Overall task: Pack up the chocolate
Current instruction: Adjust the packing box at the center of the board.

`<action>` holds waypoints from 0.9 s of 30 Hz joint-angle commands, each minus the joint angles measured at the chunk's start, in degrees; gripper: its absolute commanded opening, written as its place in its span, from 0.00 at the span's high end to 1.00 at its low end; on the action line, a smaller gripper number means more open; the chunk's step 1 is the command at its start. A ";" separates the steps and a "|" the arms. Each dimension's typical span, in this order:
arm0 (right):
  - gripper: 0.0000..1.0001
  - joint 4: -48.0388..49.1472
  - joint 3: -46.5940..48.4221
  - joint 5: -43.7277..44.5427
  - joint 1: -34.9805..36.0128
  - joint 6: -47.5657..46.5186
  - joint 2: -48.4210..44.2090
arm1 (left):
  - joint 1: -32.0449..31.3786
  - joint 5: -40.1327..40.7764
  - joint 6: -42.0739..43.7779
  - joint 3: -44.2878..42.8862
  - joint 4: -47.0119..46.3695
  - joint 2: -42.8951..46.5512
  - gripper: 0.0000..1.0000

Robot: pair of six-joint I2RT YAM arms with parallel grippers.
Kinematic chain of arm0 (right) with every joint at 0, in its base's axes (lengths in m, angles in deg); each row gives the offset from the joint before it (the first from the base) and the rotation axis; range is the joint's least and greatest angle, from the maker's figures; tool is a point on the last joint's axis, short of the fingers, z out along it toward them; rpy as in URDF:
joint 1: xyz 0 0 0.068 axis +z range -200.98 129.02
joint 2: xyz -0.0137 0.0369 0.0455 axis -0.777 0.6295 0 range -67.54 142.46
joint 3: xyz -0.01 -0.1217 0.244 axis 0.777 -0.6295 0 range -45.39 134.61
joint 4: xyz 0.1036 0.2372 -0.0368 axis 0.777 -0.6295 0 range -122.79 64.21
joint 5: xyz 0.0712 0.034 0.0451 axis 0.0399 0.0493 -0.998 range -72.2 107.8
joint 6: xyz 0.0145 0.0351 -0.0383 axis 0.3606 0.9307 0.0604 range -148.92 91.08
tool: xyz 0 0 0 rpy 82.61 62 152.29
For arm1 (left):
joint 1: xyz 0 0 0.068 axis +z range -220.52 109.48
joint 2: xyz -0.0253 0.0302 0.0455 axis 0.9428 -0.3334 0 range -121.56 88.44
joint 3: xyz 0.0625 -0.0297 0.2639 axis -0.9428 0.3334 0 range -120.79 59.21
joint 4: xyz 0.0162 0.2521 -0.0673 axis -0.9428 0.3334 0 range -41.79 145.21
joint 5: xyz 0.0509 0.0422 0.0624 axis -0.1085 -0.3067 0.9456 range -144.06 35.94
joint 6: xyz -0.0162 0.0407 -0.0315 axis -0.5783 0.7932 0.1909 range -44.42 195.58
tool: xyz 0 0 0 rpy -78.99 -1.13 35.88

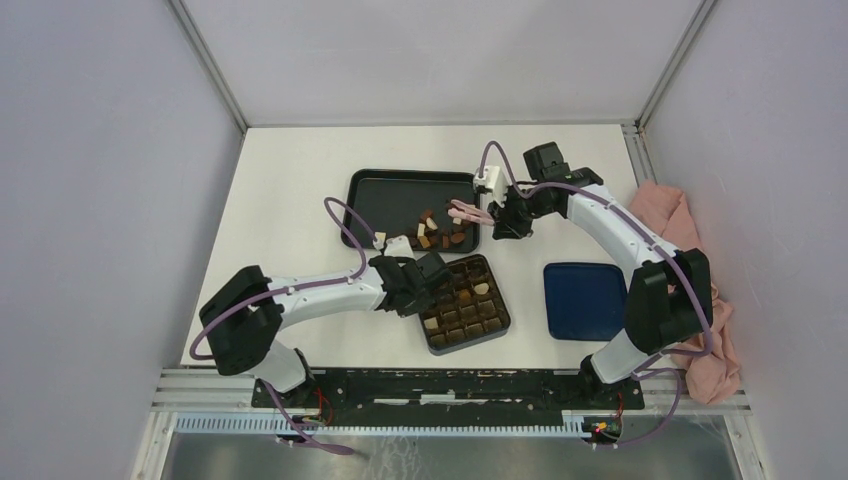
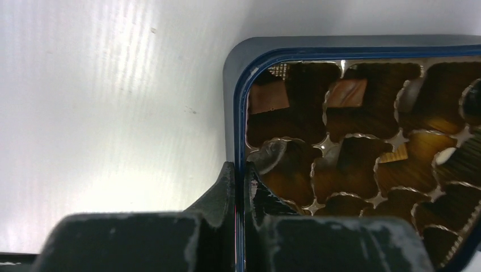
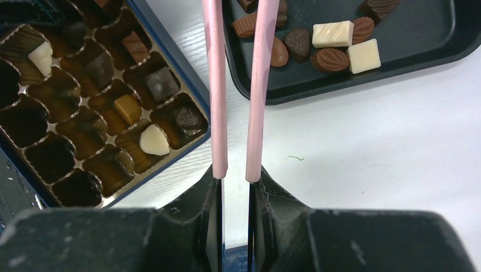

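Loose chocolate (image 1: 440,232) in brown, dark and cream pieces lies on the black tray (image 1: 385,190). More chocolate (image 3: 153,141) sits in several cups of the dark box (image 1: 465,305). My left gripper (image 2: 239,170) is shut on the box's blue rim (image 2: 241,102) at its left side, one finger inside and one outside. My right gripper (image 3: 233,180) is shut on the pink tweezers (image 3: 214,85), which reach toward the tray's chocolate (image 3: 332,34). The tweezer tips run out of the right wrist view, and their arms stand slightly apart.
A blue lid (image 1: 585,300) lies flat to the right of the box. A pink cloth (image 1: 690,230) is bunched at the table's right edge, behind the right arm. The tray's raised rim (image 3: 397,51) lies between the tweezers and the white tabletop.
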 commanded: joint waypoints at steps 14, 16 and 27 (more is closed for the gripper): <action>1.00 0.51 0.87 -3.64 -2.02 -1.63 -5.84 | -12.64 38.50 5.81 -3.60 2.66 9.36 0.98; 1.00 0.45 0.70 -3.71 -2.40 -1.80 -6.47 | -13.25 40.22 6.41 -2.88 2.63 9.59 0.98; 1.00 -3.48 -2.54 -1.60 -3.94 -9.32 -13.21 | -8.29 23.93 2.89 -1.13 3.38 9.65 0.98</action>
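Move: The left gripper is already shut on the packing box's left wall, a few centimetres behind its far-left corner; the box's middle lies about 7 cm to its right, 1 cm back and 2 cm down. The black tray of chocolates is centred some 17 cm ahead and 2 cm left. From the tong-holding right hand, the box is roughly 13 cm back, 7 cm left and 11 cm below; the black tray's middle is about 17 cm left and 4 cm ahead. Keeping its pinch on the packing box's left wall, the left hand hauls the wall up nearly 8 cm, easing down about 1 cm at the end and drifting slightly left and forward. It tips back some 30 degrees so the far edge comes up, with a little clockwise turn. The right hand, still gripping the pink tongs, rises about 4 cm and draws 2 cm right, away from the black tray. ##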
